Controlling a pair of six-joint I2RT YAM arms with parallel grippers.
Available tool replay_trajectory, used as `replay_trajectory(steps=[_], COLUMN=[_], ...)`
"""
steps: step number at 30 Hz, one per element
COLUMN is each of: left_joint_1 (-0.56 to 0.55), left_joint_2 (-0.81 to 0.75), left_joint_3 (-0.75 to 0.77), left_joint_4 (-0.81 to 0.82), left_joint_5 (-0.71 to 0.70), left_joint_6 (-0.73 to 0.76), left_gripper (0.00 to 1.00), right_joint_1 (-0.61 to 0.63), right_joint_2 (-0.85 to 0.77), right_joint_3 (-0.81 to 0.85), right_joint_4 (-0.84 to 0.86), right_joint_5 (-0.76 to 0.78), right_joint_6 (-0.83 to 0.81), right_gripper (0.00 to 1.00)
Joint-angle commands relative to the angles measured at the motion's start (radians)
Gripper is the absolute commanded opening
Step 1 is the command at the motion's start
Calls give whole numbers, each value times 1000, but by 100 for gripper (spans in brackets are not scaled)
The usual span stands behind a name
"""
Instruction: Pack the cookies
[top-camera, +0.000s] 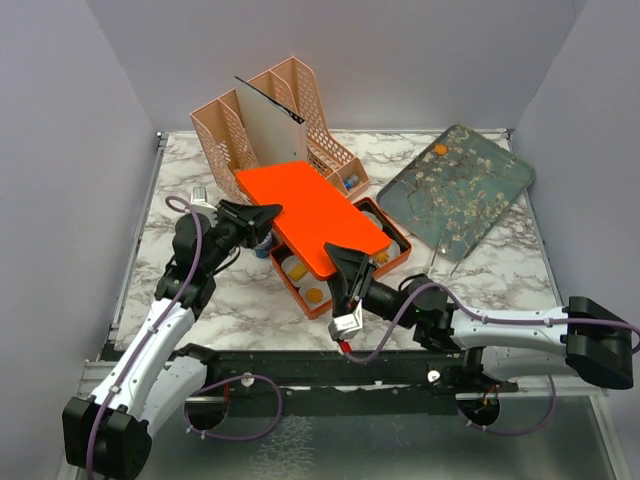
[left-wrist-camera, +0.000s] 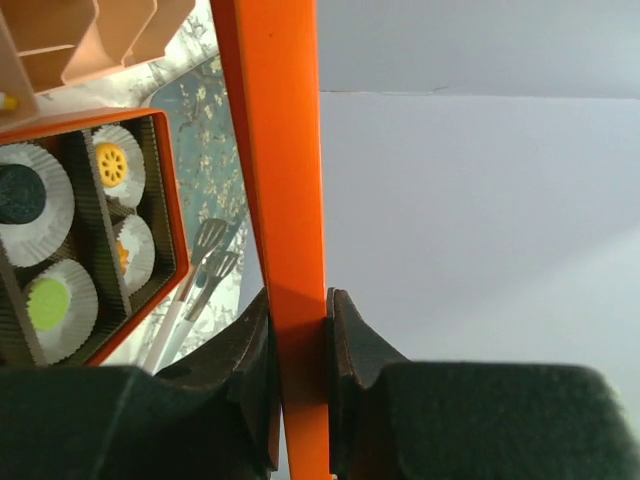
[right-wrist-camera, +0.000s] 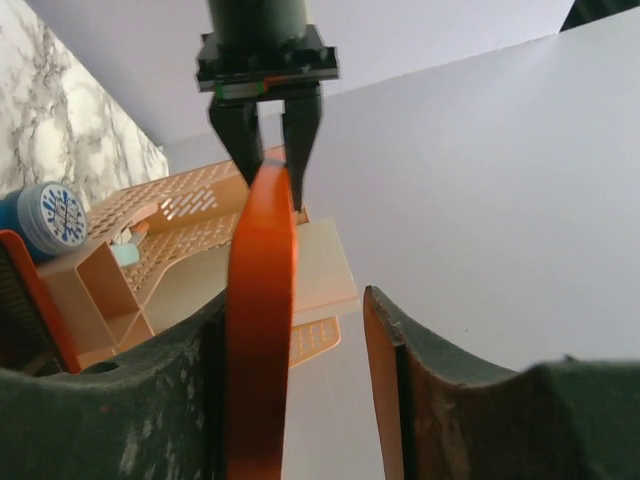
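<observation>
The cookies lie in white paper cups inside the orange box (top-camera: 398, 262): a black one (left-wrist-camera: 20, 195), a green one (left-wrist-camera: 50, 303) and an orange one (left-wrist-camera: 111, 165), with more orange ones (top-camera: 313, 294) at the box's near end. One orange cookie (top-camera: 440, 150) sits on the floral tray. An orange lid (top-camera: 310, 212) hangs tilted over the box. My left gripper (left-wrist-camera: 300, 320) is shut on the lid's left edge (left-wrist-camera: 285, 200). My right gripper (right-wrist-camera: 293, 300) stands open at the lid's near right corner; the lid's edge (right-wrist-camera: 262, 330) rests against one finger, with a gap to the other.
A peach file organizer (top-camera: 270, 120) stands at the back. The floral tray (top-camera: 470, 195) lies at the back right. White-handled tongs (left-wrist-camera: 205, 270) lie beside the box. A round blue-and-white tin (right-wrist-camera: 50, 215) sits near the box's left side.
</observation>
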Motion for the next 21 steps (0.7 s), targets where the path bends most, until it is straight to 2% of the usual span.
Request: replay_trajectory(steps=[1, 4, 8, 10, 12, 16, 19, 21], left_joint_1=[-1, -1, -3, -3, -3, -3, -3, -3], left_joint_2=[-56, -93, -151, -183, -212, -242, -245, -249], left_joint_3=[-59, -74, -101, -118, -137, -177, -191, -192], left_joint_4=[48, 55, 66, 75, 85, 154, 190, 199], left_joint_5=[-75, -118, -182, -219, -260, -280, -279, -306], left_joint_6=[-84, -109, -129, -136, -140, -141, -139, -129], left_gripper=[0, 0, 0, 0, 0, 0, 0, 0], right_joint_1=[-6, -6, -6, -6, -6, -7, -7, -6], right_joint_2=[-50, -90, -161, -206, -244, -300, -331, -351], right_joint_3=[-25, -49, -51, -51, -47, -37, 7, 30], right_joint_4=[97, 80, -43, -103, -161, -247, -363, -440], right_joint_5=[28, 56, 115, 140, 169, 225, 277, 293], right_joint_6=[53, 158, 359, 489, 621, 932, 1200, 1321], right_gripper=[56, 64, 72, 79, 99, 100, 100, 100])
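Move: Below the left hand, which already grips the orange lid by the middle of its left long edge, the cookie box lies about 14 cm right, 3 cm ahead and some 21 cm down. The blue jar is about 5 cm left, 6 cm ahead and 21 cm down from that hand; the peach rack stands 20 cm ahead, level sideways. From the right hand, at the lid's near corner, the lid's middle is 8 cm ahead and 6 cm left, the box 13 cm ahead. Letting go of the lid's near corner, the right hand spreads its half-open fingers fully and backs off about 5 cm to the right, rolling some 55 degrees about its own pointing line, forward side down. Meanwhile the left hand keeps its pinch and takes the lid about 4 cm left and slightly back, turning counter-clockwise by roughly 15 degrees, with a dip and recovery in height. ##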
